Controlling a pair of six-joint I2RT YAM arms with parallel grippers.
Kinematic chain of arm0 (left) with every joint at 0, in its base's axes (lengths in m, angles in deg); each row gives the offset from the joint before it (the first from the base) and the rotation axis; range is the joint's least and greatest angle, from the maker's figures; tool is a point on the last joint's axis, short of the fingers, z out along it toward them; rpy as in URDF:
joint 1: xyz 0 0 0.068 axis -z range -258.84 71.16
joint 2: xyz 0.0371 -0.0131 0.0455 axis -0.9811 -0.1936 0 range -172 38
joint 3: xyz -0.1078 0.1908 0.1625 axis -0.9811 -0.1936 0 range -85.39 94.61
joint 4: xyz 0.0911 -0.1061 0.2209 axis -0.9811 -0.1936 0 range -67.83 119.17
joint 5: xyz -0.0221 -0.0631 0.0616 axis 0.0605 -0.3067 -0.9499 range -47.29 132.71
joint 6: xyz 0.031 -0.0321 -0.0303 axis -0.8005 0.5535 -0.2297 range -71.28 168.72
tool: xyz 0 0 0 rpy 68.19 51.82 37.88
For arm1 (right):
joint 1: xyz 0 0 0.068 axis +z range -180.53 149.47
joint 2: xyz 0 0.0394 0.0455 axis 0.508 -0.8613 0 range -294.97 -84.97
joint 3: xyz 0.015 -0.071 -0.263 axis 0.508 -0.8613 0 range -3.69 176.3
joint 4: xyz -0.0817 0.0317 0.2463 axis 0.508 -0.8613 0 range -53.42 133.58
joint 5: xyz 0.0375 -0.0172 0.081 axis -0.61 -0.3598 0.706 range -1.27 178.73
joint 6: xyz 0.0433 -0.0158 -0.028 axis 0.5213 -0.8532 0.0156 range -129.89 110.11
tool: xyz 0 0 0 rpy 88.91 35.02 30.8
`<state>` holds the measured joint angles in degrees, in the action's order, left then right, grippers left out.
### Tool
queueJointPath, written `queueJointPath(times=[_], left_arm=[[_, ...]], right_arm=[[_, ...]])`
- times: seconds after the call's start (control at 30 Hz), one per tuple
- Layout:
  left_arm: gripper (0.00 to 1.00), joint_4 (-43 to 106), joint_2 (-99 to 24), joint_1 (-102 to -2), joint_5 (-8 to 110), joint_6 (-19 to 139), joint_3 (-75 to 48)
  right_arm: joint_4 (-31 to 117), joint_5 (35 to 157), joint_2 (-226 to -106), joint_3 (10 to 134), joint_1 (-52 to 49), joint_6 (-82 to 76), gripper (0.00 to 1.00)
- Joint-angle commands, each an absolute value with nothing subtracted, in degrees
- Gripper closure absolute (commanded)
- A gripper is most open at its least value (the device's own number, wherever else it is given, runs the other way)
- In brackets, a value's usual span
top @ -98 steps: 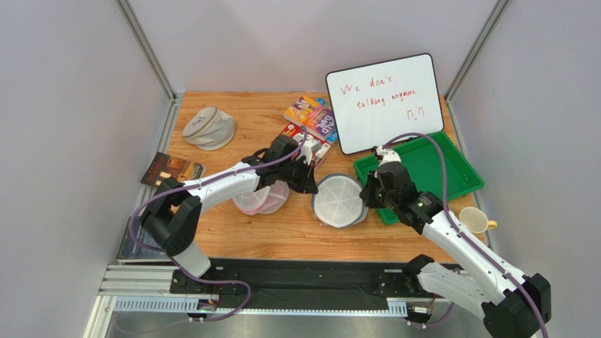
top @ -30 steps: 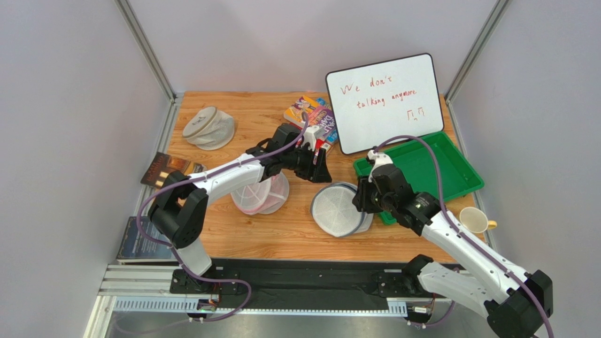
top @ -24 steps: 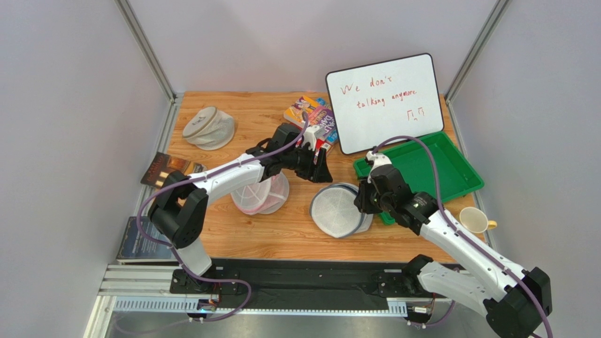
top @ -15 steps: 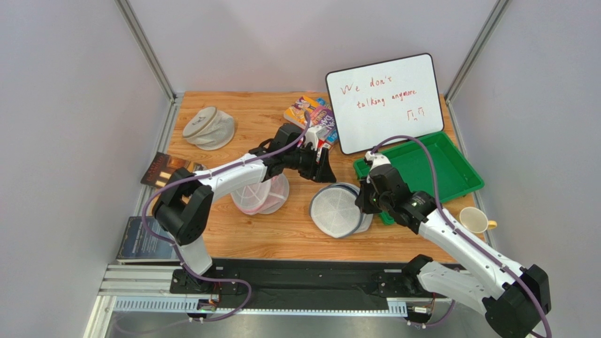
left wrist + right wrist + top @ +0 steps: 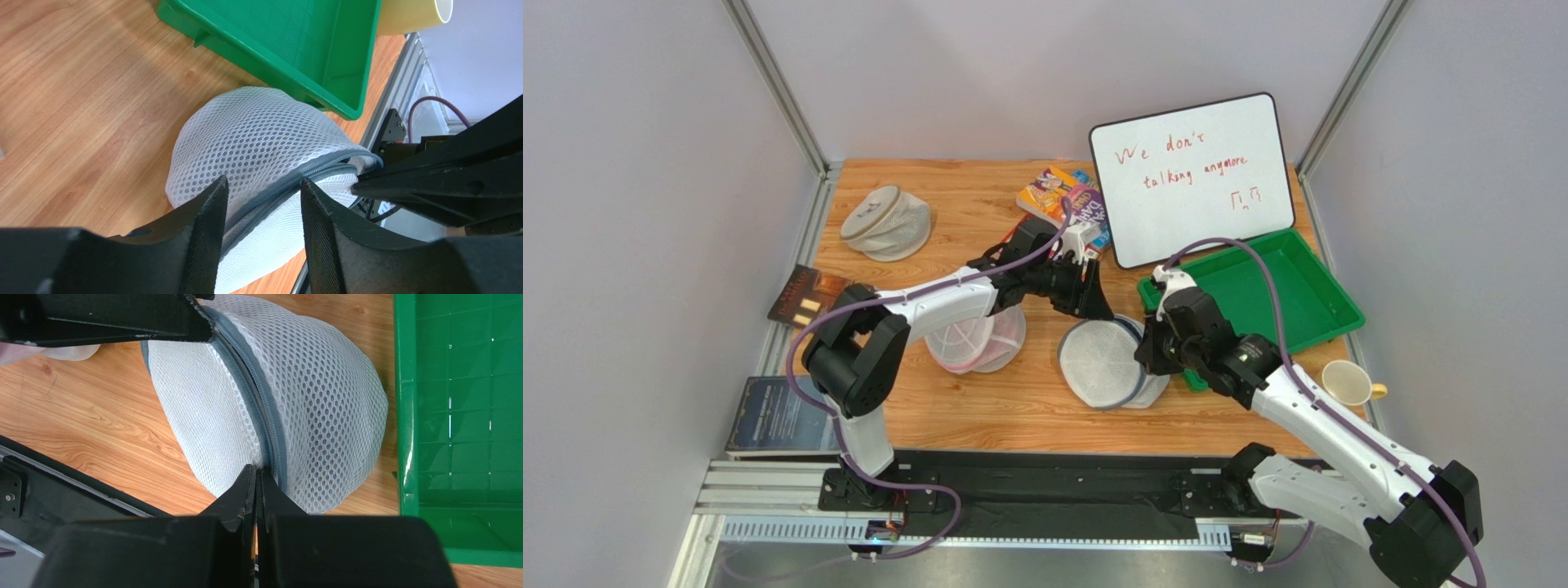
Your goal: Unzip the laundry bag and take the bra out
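Note:
The laundry bag [image 5: 1100, 364] is a white mesh drum with a grey-blue zipper rim, lying mid-table beside the green tray. My left gripper [image 5: 1090, 298] is at its far upper edge. In the left wrist view it [image 5: 263, 184] is open, its fingers either side of the zipper rim on the bag [image 5: 258, 135]. My right gripper [image 5: 1143, 347] is at the bag's right edge. In the right wrist view it [image 5: 256, 471] is shut, tips pinched on the bag [image 5: 325, 398] right at the zipper line. The bra is hidden.
A pink-tinted mesh bag [image 5: 977, 341] lies under the left arm. A beige-grey bag [image 5: 885, 221] sits at the back left. The green tray [image 5: 1259, 294] is close to the bag's right side. A whiteboard [image 5: 1192, 178], books [image 5: 817, 294] and a yellow cup [image 5: 1351, 382] stand around.
The right gripper has shut at the zipper rim. The left gripper has moved right onto the bag's far edge, its jaws wider. The bag has shifted slightly towards me.

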<state>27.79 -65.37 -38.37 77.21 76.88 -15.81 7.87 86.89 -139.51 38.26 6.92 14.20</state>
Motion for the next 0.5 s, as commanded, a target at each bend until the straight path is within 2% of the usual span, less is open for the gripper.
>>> queueJointPath(times=[0.0,0.2,0.23,0.27,0.33,0.47], left_arm=[[0.5,30.8,-65.7,-37.6,79.0,76.9,-13.5],[0.67,31.7,-66.0,-37.4,79.5,77.1,-13.8],[0.74,32.0,-66.1,-37.4,79.7,77.5,-13.7],[0.76,32.6,-66.1,-37.4,80.0,77.8,-13.7],[0.8,33.1,-66.1,-37.3,80.2,78.4,-13.8],[0.8,33.2,-66.2,-37.3,80.1,78.9,-13.4]], right_arm=[[10.1,87.9,-138.8,40.6,7.4,13.1,1.0],[10.8,87.9,-139.3,40.4,7.9,13.0,1.0],[10.9,87.9,-139.3,40.6,8.0,13.0,1.0],[11.1,89.9,-139.3,40.6,8.2,13.0,1.0],[11.8,90.2,-139.1,41.0,9.0,13.2,1.0],[13.3,91.7,-138.7,41.9,11.0,13.7,1.0]])
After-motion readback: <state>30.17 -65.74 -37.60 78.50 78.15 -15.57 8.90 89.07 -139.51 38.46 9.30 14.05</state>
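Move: The zip's far edge on the laundry bag already lies between my open left fingers, about 1 cm to the right and 1 cm below. From that hand, the bag's middle is roughly 7 cm back, 2 cm right and 6 cm down; the green tray is some 24 cm right, 2 cm ahead, and the pink-rimmed bag 21 cm left, 1 cm back, both about 10 cm lower. My shut right fingers hold the lid-side zip edge; the bag's middle lies 4 cm left of them, 5 cm below. I close my left fingers from half open until they pinch the body-side zip edge, that hand easing about 1 cm right and slightly up. My right hand keeps its pinch on the lid-side edge and draws it left and a little back, nearly 2 cm and mostly at the end, to pull the lid away from the mesh body. ##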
